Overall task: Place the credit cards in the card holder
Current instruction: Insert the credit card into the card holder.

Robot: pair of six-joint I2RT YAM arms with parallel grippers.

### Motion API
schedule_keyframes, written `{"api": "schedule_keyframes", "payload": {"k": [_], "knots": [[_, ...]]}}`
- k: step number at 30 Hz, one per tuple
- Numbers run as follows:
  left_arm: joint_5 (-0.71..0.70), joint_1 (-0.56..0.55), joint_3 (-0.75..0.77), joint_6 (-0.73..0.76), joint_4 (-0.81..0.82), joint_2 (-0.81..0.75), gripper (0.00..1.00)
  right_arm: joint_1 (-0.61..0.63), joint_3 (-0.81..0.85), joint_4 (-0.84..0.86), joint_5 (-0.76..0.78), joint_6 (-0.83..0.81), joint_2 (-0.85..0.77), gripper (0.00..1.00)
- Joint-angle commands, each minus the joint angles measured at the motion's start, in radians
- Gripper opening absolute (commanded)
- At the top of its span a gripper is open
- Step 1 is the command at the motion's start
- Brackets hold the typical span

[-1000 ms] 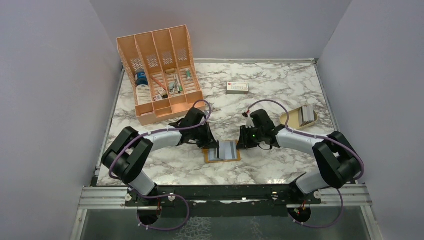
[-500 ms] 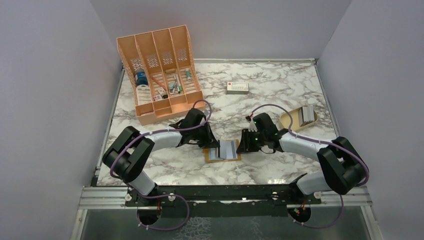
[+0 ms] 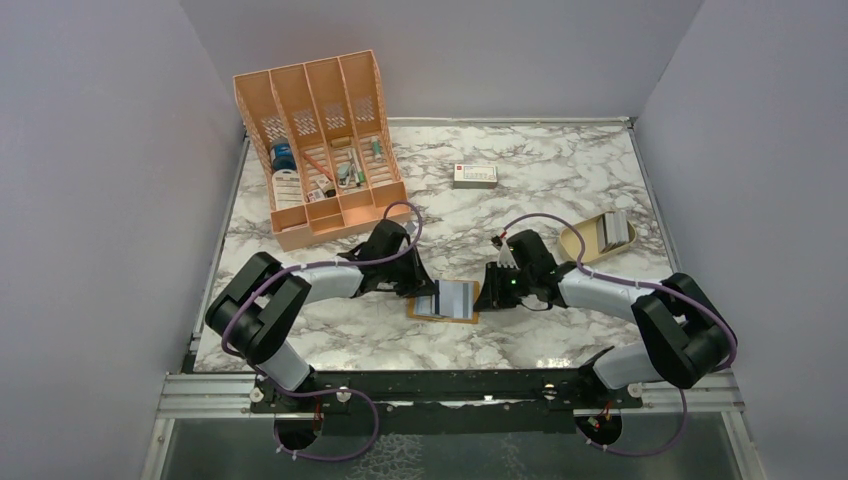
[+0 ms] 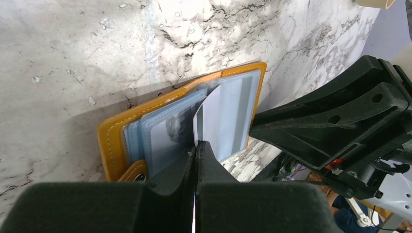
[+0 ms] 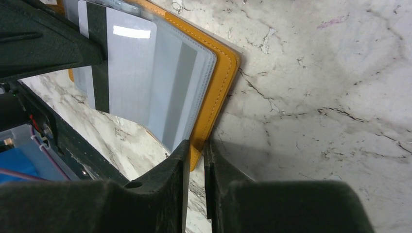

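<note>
The mustard-orange card holder [image 3: 455,301] lies open between the two arms, its grey-blue sleeves facing up. My left gripper [image 3: 424,290] is shut on the edge of a grey credit card, which curls up into its jaws [image 4: 196,144]. My right gripper [image 3: 489,289] is closed on the holder's orange right edge [image 5: 218,82], and that corner sits between its fingertips [image 5: 197,145]. The same grey credit card [image 5: 128,68] with a dark stripe lies partly in the open sleeve. More grey credit cards [image 3: 614,230] stand in the tan dish at the right.
A large orange desk organiser [image 3: 320,140] with small items stands at the back left. A white box with a red mark [image 3: 474,175] lies at the back centre. The tan oval dish [image 3: 580,241] sits by the right arm. Grey walls close in both sides.
The right gripper widened, then closed on the holder's right edge. The holder has turned slightly, its right side now nearer the front. The left gripper stays shut on the card.
</note>
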Motion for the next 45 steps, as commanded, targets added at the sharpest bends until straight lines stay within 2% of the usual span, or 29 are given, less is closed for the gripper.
{"api": "schedule_keyframes", "payload": {"k": [1, 21, 27, 36, 45], "knots": [[-0.075, -0.005, -0.036, 0.023, -0.002, 0.012, 0.0, 0.007, -0.015, 0.049, -0.039, 0.014, 0.008, 0.17], [-0.062, -0.071, -0.01, 0.019, 0.048, 0.047, 0.0, 0.008, -0.014, 0.063, -0.027, 0.025, 0.003, 0.15], [-0.068, -0.082, 0.011, 0.02, 0.028, 0.056, 0.12, 0.008, -0.023, 0.071, -0.028, 0.034, -0.003, 0.15], [-0.093, -0.083, 0.096, 0.069, -0.117, 0.04, 0.44, 0.008, -0.04, 0.055, -0.003, 0.022, -0.03, 0.15], [-0.141, -0.082, 0.15, 0.084, -0.215, 0.013, 0.6, 0.008, -0.051, 0.055, 0.027, 0.029, -0.054, 0.15]]}}
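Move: The left gripper pinches the credit card's inner edge. The right-hand pocket it is going into is centred about 5 cm right, 2 cm back and 1 cm below that hand. The holder's left page is about 3 cm left, 2 cm back and 2 cm below; its right edge is roughly 9 cm right, 2 cm back and 2 cm down. From the right gripper, at that edge, the pocket is some 4 cm left and 1 cm ahead, about level. Push the card deeper into the right-hand pocket by moving the left gripper about 2 cm right, sinking slightly near the end. Then open its fingers to a bit over half, letting go of the card, and ease up about 1 cm with a slight roll. Leave the right gripper low and nearly shut beside the holder's right edge. ##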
